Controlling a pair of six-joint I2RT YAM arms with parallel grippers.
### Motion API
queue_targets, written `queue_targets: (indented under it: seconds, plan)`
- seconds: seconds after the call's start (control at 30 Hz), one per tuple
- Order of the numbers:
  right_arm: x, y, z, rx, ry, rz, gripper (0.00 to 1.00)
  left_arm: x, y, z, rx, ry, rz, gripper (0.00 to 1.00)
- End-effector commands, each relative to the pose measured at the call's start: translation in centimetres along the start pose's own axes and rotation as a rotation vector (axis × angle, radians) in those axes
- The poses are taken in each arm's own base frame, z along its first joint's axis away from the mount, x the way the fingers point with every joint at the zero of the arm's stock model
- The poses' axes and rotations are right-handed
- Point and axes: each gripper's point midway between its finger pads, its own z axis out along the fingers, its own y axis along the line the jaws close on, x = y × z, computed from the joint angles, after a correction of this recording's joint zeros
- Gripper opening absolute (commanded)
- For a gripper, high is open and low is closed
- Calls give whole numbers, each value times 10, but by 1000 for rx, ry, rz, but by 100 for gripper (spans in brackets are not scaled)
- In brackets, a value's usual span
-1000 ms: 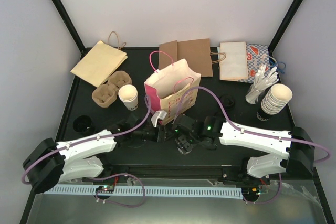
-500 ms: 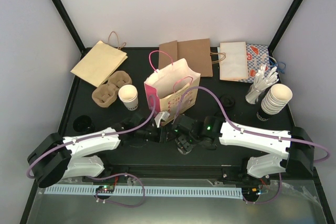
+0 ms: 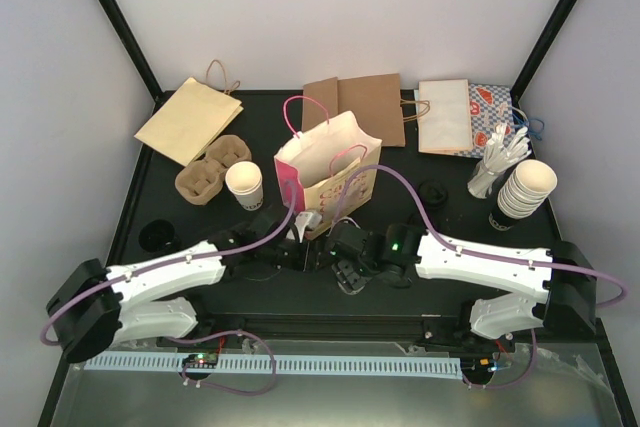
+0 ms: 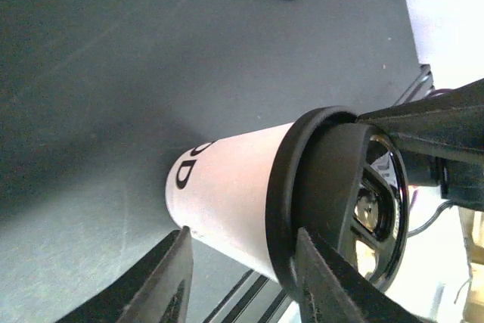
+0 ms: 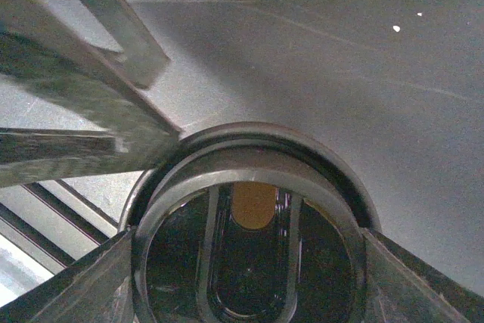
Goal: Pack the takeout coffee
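Observation:
The takeout coffee (image 4: pixel 227 194) is a white paper cup with dark print low on its side, standing on the black table. A black lid (image 4: pixel 333 187) sits on top of it. My right gripper (image 5: pixel 248 247) comes down from above, shut on the lid (image 5: pixel 249 158), with one finger at each side of its rim. My left gripper (image 4: pixel 243 236) is open beside the cup. One fingertip is at the cup's base and the other at the lid's rim. In the top view both grippers (image 3: pixel 315 252) (image 3: pixel 347 272) meet just in front of the upright, open pink-and-white bag (image 3: pixel 345 182), and they hide the cup.
An open white cup (image 3: pixel 244 183) stands by a cardboard cup carrier (image 3: pixel 212 169). Flat paper bags (image 3: pixel 190 119) (image 3: pixel 365 107) (image 3: pixel 445 115) lie along the back. A stack of cups (image 3: pixel 525 189) and a cutlery holder (image 3: pixel 497 162) stand at the right. Loose black lids (image 3: pixel 160 237) (image 3: pixel 432 192) lie on the table.
My left gripper has turned a little beside the cup and the bag. The right arm has stayed on the lid.

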Motion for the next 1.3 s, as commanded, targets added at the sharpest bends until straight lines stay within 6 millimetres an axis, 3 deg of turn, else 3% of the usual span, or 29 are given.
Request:
queue_targets:
  seconds: [0.0, 0.2, 0.33, 0.6, 0.9, 1.03, 1.17, 1.27]
  plan:
    - [60, -15, 27, 91, 241, 16, 65, -11, -3, -28, -107, -49, 64, 41]
    - [51, -22, 17, 127, 192, 45, 65, -29, -25, -71, -157, -123, 151, 49]
    - [36, -27, -2, 139, 125, 65, 66, -44, -38, -100, -198, -187, 198, 52]
    - [9, -40, -58, 150, 3, 111, 66, -86, -66, -169, -267, -388, 291, 56]
    - [-28, -56, -137, 150, -144, 130, 66, -144, -61, -229, -410, -531, 338, 63]
    - [-48, -57, -187, 110, -233, 141, 66, -177, -50, -221, -433, -490, 356, 77]
    - [-64, -56, -234, 25, -351, 143, 67, -206, -40, -193, -401, -406, 385, 86]
    - [-70, -59, -253, 4, -406, 145, 68, -223, -26, -169, -384, -340, 386, 87]
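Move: The right hand grips the black lid of the paper coffee cup, whose middle is about 5 cm below it; the open paper bag stands some 20 cm ahead and 4 cm left, a pair of black lids about 19 cm ahead and 18 cm right. From the left hand the cup's middle is 3 cm right, 2 cm back and 5 cm down, the bag roughly 17 cm ahead and 2 cm left, the white cup stack 17 cm ahead and 19 cm left. Up and away from the cup first, the left hand rises over 20 cm, drifting left, then swings forward about 15 cm to above the bag's left rim, tilting up and opening wide. The right hand keeps its grip on the lid, shifts the cup some 4 cm right, then lifts it nearly straight up about 24 cm, tilting some 20 degrees. ##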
